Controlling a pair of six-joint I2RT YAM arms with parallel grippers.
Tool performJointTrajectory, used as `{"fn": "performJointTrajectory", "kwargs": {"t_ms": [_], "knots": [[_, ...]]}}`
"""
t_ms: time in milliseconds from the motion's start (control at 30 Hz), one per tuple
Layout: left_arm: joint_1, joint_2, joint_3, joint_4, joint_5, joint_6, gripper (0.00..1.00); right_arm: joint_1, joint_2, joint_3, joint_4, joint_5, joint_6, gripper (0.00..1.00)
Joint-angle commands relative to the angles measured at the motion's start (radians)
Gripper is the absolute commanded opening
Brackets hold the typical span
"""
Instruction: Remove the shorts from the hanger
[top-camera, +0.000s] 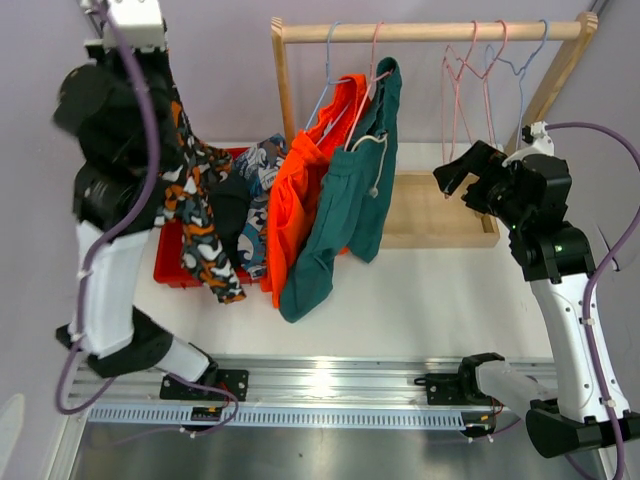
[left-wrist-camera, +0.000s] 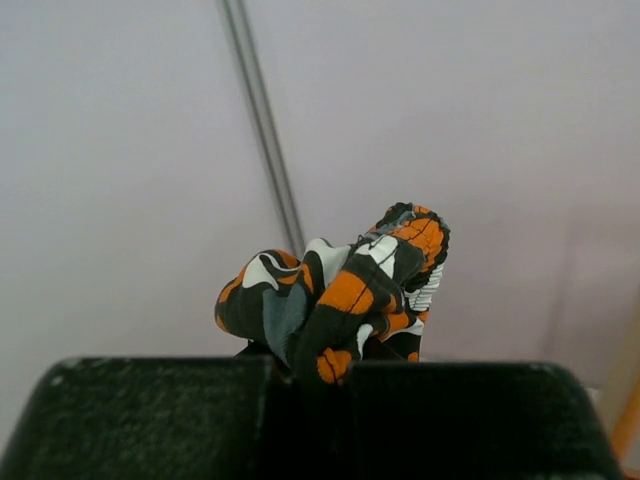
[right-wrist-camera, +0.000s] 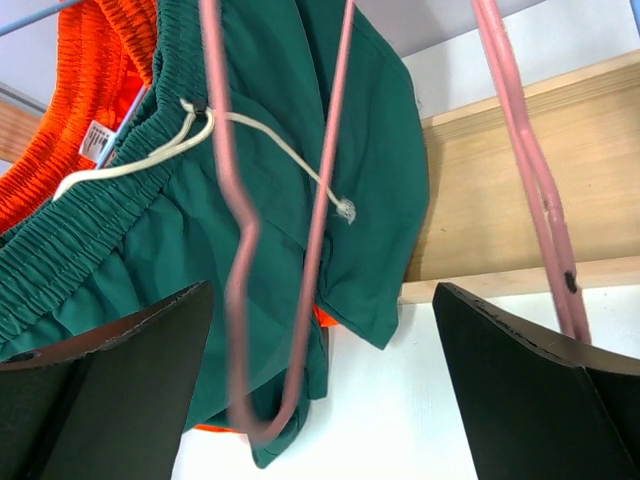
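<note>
My left gripper (left-wrist-camera: 312, 372) is raised high at the far left and is shut on the orange-black-white print shorts (top-camera: 200, 215), which hang down over a red bin (top-camera: 168, 262). Bright orange shorts (top-camera: 298, 195) hang from a blue hanger (top-camera: 328, 75). Dark teal shorts (top-camera: 350, 205) hang from a pink hanger (top-camera: 372, 60) on the wooden rack (top-camera: 430, 32). My right gripper (top-camera: 463, 172) stands open beside the empty hangers (top-camera: 490, 75). In the right wrist view a blurred empty pink hanger (right-wrist-camera: 290, 250) hangs in front of the teal shorts (right-wrist-camera: 300, 120), between the fingers (right-wrist-camera: 110, 390).
Near-black shorts (top-camera: 228, 210) and blue-white print shorts (top-camera: 258, 175) lie in the red bin. The rack's wooden base (top-camera: 440, 215) rests on the white table (top-camera: 420, 300). A second pink hanger (right-wrist-camera: 530, 190) hangs close to my right finger. The rack's posts rise at both ends.
</note>
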Motion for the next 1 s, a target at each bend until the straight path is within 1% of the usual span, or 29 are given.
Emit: {"fn": "performJointTrajectory", "kwargs": {"t_ms": [0,33,67,100,133,200,233,267,333,367,400,433,467,500,533,567,667,700,733,767,800,833,867,933,967], "knots": [[0.237,0.128,0.110,-0.140,0.202,-0.209,0.00,-0.009,-0.020,-0.007,0.020,-0.033,-0.025,0.99],[0.296,0.159,0.130,-0.168,0.320,-0.325,0.00,-0.010,-0.022,-0.003,0.008,-0.040,-0.030,0.99],[0.356,0.224,0.164,-0.190,0.373,-0.378,0.00,-0.013,-0.034,0.001,0.001,-0.045,-0.048,0.99],[0.457,0.257,0.173,-0.213,0.416,-0.419,0.00,-0.015,-0.043,0.000,0.000,-0.053,-0.058,0.99],[0.496,0.287,0.176,-0.221,0.475,-0.488,0.00,-0.017,-0.054,0.001,-0.003,-0.071,-0.068,1.00],[0.560,0.373,0.193,-0.248,0.519,-0.545,0.00,-0.020,-0.086,0.016,-0.014,-0.080,-0.104,0.99],[0.607,0.399,0.201,-0.265,0.542,-0.608,0.00,-0.021,-0.099,0.023,-0.011,-0.089,-0.114,0.99],[0.622,0.419,0.206,-0.274,0.586,-0.622,0.00,-0.021,-0.112,0.026,-0.005,-0.118,-0.127,0.99],[0.631,0.467,0.201,-0.311,0.602,-0.645,0.00,-0.024,-0.144,0.044,0.038,-0.166,-0.130,0.99],[0.631,0.473,0.186,-0.322,0.621,-0.660,0.00,-0.023,-0.152,0.052,0.059,-0.228,-0.130,0.99],[0.631,0.469,0.066,-0.314,0.635,-0.688,0.00,-0.021,-0.155,0.061,0.105,-0.259,-0.115,0.99],[0.631,0.423,0.007,-0.296,0.652,-0.699,0.16,-0.021,-0.151,0.084,0.130,-0.295,-0.104,0.99],[0.631,0.388,-0.073,-0.267,0.704,-0.705,0.36,-0.021,-0.143,0.098,0.153,-0.359,-0.093,0.99],[0.629,0.350,-0.309,-0.186,0.721,-0.719,0.74,-0.020,-0.129,0.111,0.194,-0.385,-0.069,0.99],[0.628,0.269,-0.386,-0.144,0.732,-0.730,0.88,-0.018,-0.094,0.145,0.214,-0.408,-0.058,0.99],[0.628,0.233,-0.455,-0.083,0.755,-0.739,0.99,-0.015,-0.073,0.165,0.227,-0.424,-0.047,0.99],[0.613,0.109,-0.751,-0.037,0.773,-0.777,0.99,0.023,0.038,0.257,0.256,-0.438,-0.036,1.00],[0.600,0.073,-0.838,-0.026,0.778,-0.789,0.99,0.067,0.067,0.283,0.256,-0.410,-0.053,0.99],[0.584,-0.003,-0.874,-0.014,0.775,-0.788,0.99,0.092,0.129,0.340,0.253,-0.387,-0.065,0.99],[0.527,-0.039,-0.943,-0.002,0.731,-0.773,0.99,0.118,0.162,0.371,0.236,-0.366,-0.081,0.99],[0.493,-0.072,-0.966,-0.004,0.709,-0.765,0.99,0.141,0.196,0.403,0.227,-0.317,-0.094,0.99],[0.464,-0.127,-1.009,-0.012,0.697,-0.756,0.99,0.184,0.263,0.462,0.213,-0.292,-0.111,0.99],[0.409,-0.152,-1.017,-0.042,0.688,-0.748,0.99,0.197,0.294,0.490,0.196,-0.272,-0.116,0.99],[0.375,-0.201,-1.055,-0.066,0.689,-0.745,0.99,0.218,0.349,0.527,0.193,-0.220,-0.114,0.99],[0.366,-0.252,-1.086,-0.084,0.694,-0.751,0.99,0.230,0.390,0.547,0.199,-0.206,-0.113,0.99]]}}
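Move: The red bin lies about 23 cm ahead of the left gripper and some 60 cm below. The black shorts are near its middle, 2 cm right; the blue patterned shorts are 10 cm right at similar reach. From the right gripper, the pink hanger carrying the green shorts is about 15 cm ahead, 16 left and 7 up; the green shorts' middle is 13 ahead, 17 left and 16 below. Empty pink hangers hang 12 cm straight ahead. Swing the left gripper, still pinching the orange-black shorts, about 25 cm forward and down towards the red bin; open wide partway down, keep sinking with the fingers tipping down some 45 degrees, then draw back and right. Meanwhile pull the open right gripper back and up past the empty hangers' level, then bring it left and forward towards the green shorts' hanger, turning counter-clockwise. ##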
